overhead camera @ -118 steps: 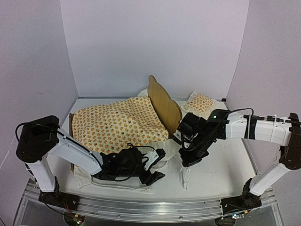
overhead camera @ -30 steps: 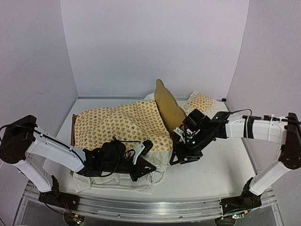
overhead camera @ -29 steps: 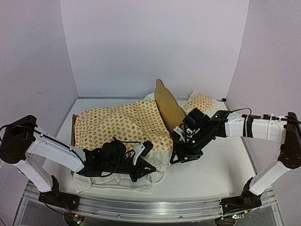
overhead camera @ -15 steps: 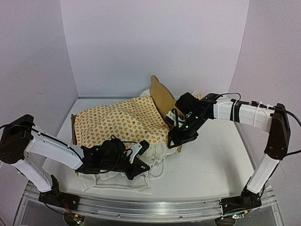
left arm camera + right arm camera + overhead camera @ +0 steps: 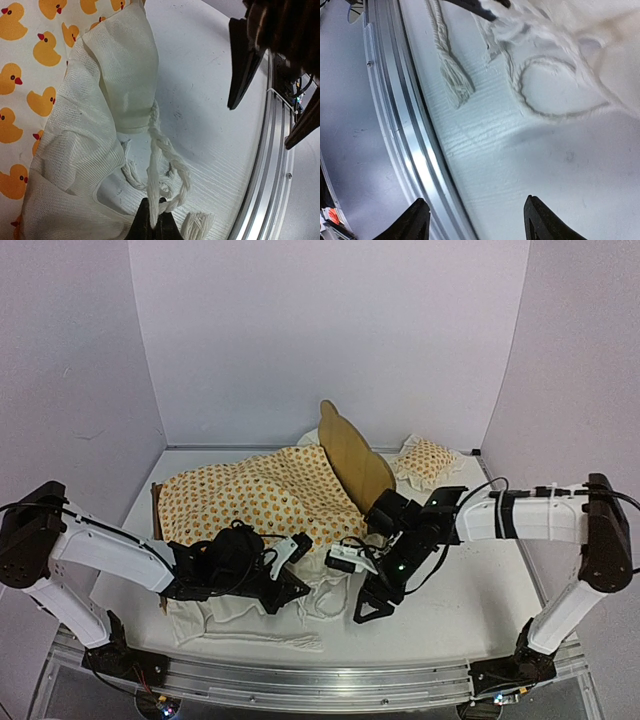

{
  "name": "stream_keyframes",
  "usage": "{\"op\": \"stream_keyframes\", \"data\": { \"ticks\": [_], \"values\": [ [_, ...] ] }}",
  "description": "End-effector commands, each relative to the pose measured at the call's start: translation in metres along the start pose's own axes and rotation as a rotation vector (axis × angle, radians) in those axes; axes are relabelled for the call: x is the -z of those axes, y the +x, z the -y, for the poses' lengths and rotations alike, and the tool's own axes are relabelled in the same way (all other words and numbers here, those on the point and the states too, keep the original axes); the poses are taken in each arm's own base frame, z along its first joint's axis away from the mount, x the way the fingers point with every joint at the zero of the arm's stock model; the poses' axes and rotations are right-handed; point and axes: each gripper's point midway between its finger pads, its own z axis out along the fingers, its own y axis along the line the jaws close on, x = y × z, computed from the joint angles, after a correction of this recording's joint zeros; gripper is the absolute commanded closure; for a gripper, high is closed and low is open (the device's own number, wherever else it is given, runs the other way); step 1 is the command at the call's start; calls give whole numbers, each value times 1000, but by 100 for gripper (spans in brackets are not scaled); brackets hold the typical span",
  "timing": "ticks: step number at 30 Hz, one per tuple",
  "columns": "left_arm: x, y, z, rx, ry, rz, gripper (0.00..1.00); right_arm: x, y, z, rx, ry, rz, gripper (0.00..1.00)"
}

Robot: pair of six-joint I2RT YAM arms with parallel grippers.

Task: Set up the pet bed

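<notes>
The pet bed shows its plywood headboard (image 5: 352, 458) tilted up at the back and a wooden end (image 5: 153, 512) at the left; the rest lies under the duck-print bedding (image 5: 255, 498) with its white ruffle (image 5: 125, 85). My left gripper (image 5: 291, 591) (image 5: 152, 226) is shut on a white braided cord (image 5: 151, 170) that hangs from the ruffle's front corner. My right gripper (image 5: 368, 605) (image 5: 479, 222) stands open just right of it, low over the bare table, with nothing between its fingers. A loose cord loop (image 5: 545, 107) and a tassel (image 5: 455, 82) lie ahead of it.
A small matching pillow (image 5: 425, 460) rests at the back right, beyond the headboard. The aluminium rail (image 5: 395, 125) runs along the table's near edge, close to both grippers. White walls enclose the table on three sides.
My right arm has left the headboard and swung down toward the table's front, beside the left gripper. The headboard is still tilted up. The left gripper has taken hold of the cord.
</notes>
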Motion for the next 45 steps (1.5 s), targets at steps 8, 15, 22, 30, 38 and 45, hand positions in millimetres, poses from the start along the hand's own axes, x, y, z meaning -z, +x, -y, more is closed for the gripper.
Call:
{"op": "stream_keyframes", "data": {
  "ticks": [8, 15, 22, 30, 38, 45],
  "values": [
    [9, -27, -2, -18, -26, 67, 100, -62, -59, 8, 461, -77, 188, 45],
    [10, -23, -1, -15, -15, 58, 100, -92, -52, 35, 489, 11, 190, 49],
    [15, -25, -2, -7, -20, 71, 100, -108, -20, 47, 593, 126, 111, 60],
    [12, -27, 15, -6, 73, 52, 100, -80, 4, 54, 472, 308, 91, 100],
    [-26, -20, 48, -28, 158, -21, 100, -57, 41, 39, 80, 250, 163, 100],
    [-53, -10, 62, -41, 201, -74, 100, -23, 45, 64, -129, 397, 359, 100]
  ]
}}
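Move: The loose cord end for the right hand to pinch lies on the table about 6 cm left, 3 cm ahead and 9 cm below it. The other cord's tassel is some 9 cm left and 3 cm back of this hand; the headboard's near end stands roughly 11 cm ahead and 2 cm right. From the left hand, already pinching a looped cord, that loose end is about 4 cm right and 1 cm back, down on the table. Right hand sinks 9 cm leftward, pinches the cord end, draws it 10 cm right; left follows, keeping its loop. ##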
